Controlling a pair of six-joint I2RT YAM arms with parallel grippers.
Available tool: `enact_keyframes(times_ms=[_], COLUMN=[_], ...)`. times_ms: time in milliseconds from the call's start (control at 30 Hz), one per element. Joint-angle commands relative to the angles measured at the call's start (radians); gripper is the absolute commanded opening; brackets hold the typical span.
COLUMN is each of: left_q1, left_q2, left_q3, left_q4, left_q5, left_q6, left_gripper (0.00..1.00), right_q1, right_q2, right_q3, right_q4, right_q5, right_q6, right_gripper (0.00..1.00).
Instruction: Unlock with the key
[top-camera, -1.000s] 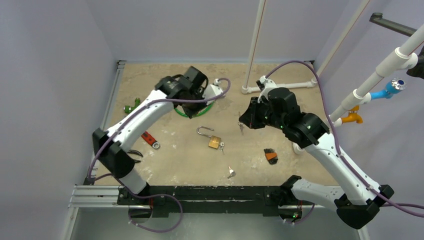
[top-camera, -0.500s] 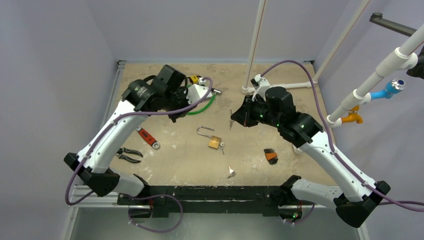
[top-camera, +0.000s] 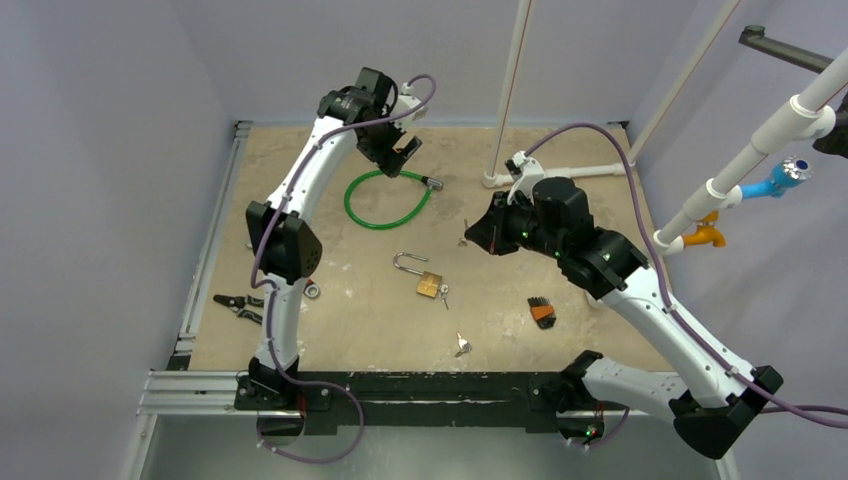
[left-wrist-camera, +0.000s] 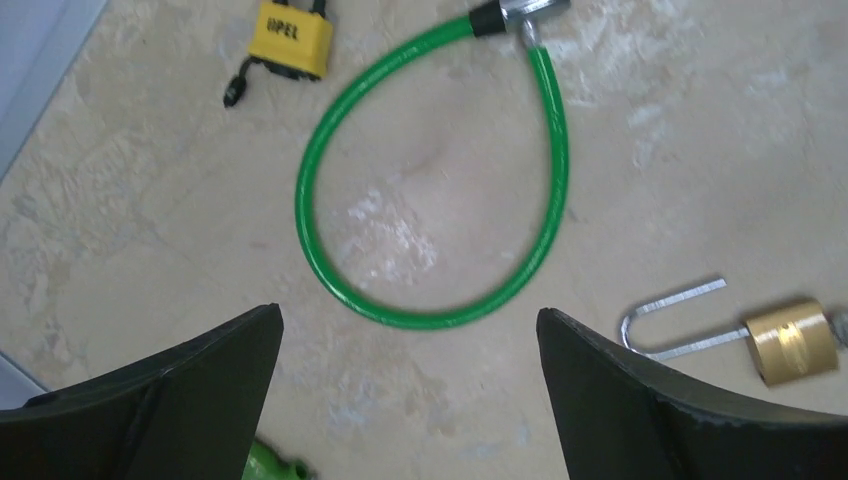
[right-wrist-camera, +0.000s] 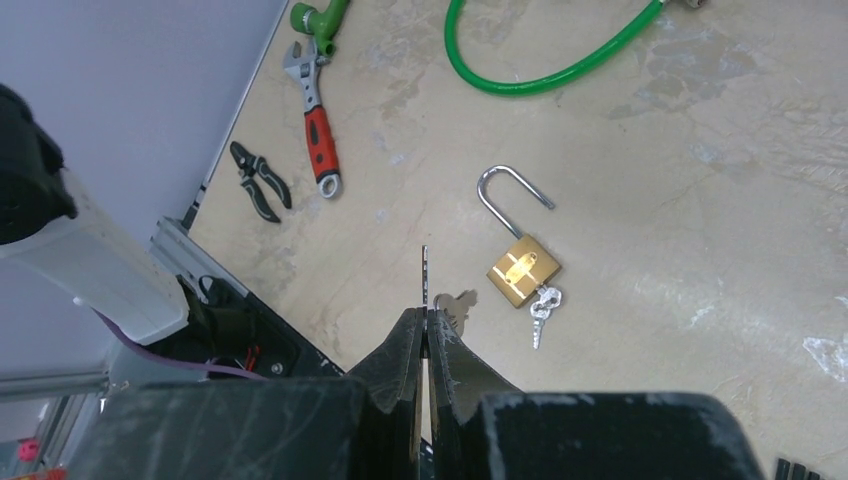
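My right gripper (right-wrist-camera: 425, 318) is shut on a thin key (right-wrist-camera: 424, 272), whose blade sticks out edge-on past the fingertips. In the top view that gripper (top-camera: 476, 236) hovers with the key (top-camera: 464, 233) up and to the right of the brass padlock (top-camera: 429, 284). The brass padlock (right-wrist-camera: 523, 268) lies flat with its shackle swung open and a small bunch of keys (right-wrist-camera: 541, 304) in its base. My left gripper (top-camera: 401, 153) is raised over the far side, open and empty (left-wrist-camera: 408, 313), looking down on a green cable lock (left-wrist-camera: 430, 320) and the brass padlock (left-wrist-camera: 790, 340).
A yellow padlock (left-wrist-camera: 290, 38) lies beyond the green cable (top-camera: 385, 226). A loose key (top-camera: 461, 345) and an orange hex-key set (top-camera: 541, 312) lie near the front. A red wrench (right-wrist-camera: 322, 130) and pliers (right-wrist-camera: 258, 180) are at the left. White pipes (top-camera: 508, 100) stand at the back right.
My left arm swung up and back from the green cable, and its gripper went from shut to open. My right gripper drifted slightly left, still holding the key.
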Motion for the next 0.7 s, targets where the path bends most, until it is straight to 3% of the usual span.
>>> enact_keyframes(times_ms=[0,400,667], left_q1=[0.005,0.01,0.012], left_q2=[0.116,0.345,0.497], left_q3=[0.124,0.156,0.259], left_q4=[0.177,0.514,0.593], left_q5=[-0.075,-0.209,-0.205], left_q6=[-0.033,0.15,0.258], left_gripper=[1.0,1.0,1.0], right_q1=[-0.004,-0.004,-0.002], right_q2=[-0.04,-0.067,-0.036], right_q3=[-0.025,-0.077,-0.083], right_q4=[0.057,0.087,0.109], right_q5=[0.032,0.082,0.077], right_q6=[-0.001,0.021,0.024], right_gripper=[0.0,0.0,0.0])
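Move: Out near the far edge of the table, the yellow padlock lies about 20 cm ahead of the empty left hand, 3 cm to its right and some 15 cm below. The green hose loop's middle is 6 cm ahead and 3 cm right of the left hand, 17 cm down; the hose's metal end is about 10 cm ahead, 13 cm right and 16 cm down. From the right hand, the yellow padlock is roughly 42 cm ahead, 17 cm left and 25 cm below. Reaching forward about 16 cm while sinking some 12 cm, the left hand closes in on the yellow padlock past the far rim of the green hose loop. Its wrist swings the fingers up by nearly 20 degrees, from steeply down to a more forward slant, and they stay wide open with the padlock ahead of the gap, not yet touched. The right hand barely shifts and keeps its grip on a key. ##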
